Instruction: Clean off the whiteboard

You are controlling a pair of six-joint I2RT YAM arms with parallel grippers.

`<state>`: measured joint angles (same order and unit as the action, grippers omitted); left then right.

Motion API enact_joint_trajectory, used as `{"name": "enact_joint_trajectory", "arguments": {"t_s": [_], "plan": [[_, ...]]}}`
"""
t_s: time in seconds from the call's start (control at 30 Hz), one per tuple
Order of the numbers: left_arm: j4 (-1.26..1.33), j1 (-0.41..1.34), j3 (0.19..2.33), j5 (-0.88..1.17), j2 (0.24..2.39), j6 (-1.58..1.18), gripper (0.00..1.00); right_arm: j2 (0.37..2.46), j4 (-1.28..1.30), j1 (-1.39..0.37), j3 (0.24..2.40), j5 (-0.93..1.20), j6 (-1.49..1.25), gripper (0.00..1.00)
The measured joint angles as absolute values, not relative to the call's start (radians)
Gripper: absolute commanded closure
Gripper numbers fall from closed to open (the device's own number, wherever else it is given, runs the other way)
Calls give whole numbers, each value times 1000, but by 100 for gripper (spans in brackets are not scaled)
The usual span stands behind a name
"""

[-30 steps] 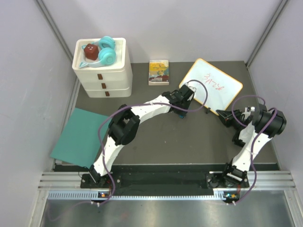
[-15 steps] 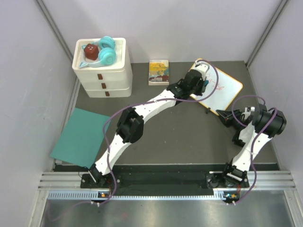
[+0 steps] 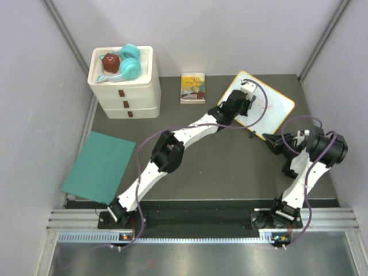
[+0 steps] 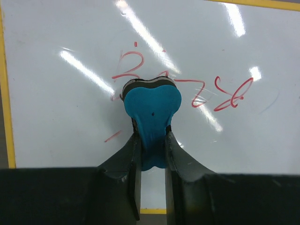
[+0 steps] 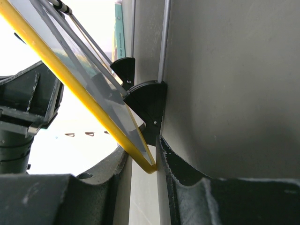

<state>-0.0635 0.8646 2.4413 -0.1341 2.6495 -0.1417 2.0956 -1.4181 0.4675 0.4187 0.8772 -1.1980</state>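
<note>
The whiteboard (image 3: 277,110), white with a yellow frame, stands tilted at the back right of the table. Red scribbles (image 4: 220,91) still mark its face (image 4: 70,117). My left gripper (image 3: 248,98) reaches over the board's upper left part and is shut on a blue eraser (image 4: 152,105), whose head presses against the scribbles; the jaws (image 4: 152,145) pinch its lower stem. My right gripper (image 3: 273,141) is at the board's near corner, shut on the yellow frame (image 5: 93,105), which sits between its fingers (image 5: 143,161). A black foot (image 5: 147,101) of the board shows just beyond.
A white drawer unit (image 3: 125,86) stands at the back left with teal headphones (image 3: 129,60) and a dark red object (image 3: 110,61) on top. A small picture book (image 3: 192,87) lies left of the board. A teal sheet (image 3: 98,167) lies at the near left. Walls close in both sides.
My left arm has stretched up and to the right, carrying the eraser from the board's lower left edge onto its face over the scribbles. The right arm has not moved.
</note>
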Motion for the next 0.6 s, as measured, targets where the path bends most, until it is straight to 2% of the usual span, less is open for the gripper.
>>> {"name": "enact_joint_trajectory", "arguments": {"t_s": [0.33, 0.6], "plan": [[16, 861, 2459, -120, 2660, 48, 100, 2096, -1418, 467, 419, 877, -1198, 100], [176, 861, 2475, -91, 2688, 78, 100, 2096, -1418, 467, 419, 877, -1198, 100]]}}
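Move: I already hold the eraser in my left hand against or just over the whiteboard. The middle of the remaining red marks lies about 2 cm ahead and 4 cm to the right of this hand, roughly 1 cm below it. The board's lower corner, pinched by my right hand, is some 13 cm back, 9 cm right and 10 cm down; the book lies about 7 cm ahead, 22 cm left and 13 cm lower. From my right hand the marks are about 14 cm forward, 6 cm left and 9 cm up. I sweep the eraser up the sloping whiteboard towards its top edge with my left hand, about 5 cm, mostly upward and a little forward, easing right at the end. As I go, my wrist tips the fingers up by some 15 to 20 degrees; the eraser head seems to stay on the surface. I keep my grip, while my right hand still holds the lower corner without moving. ##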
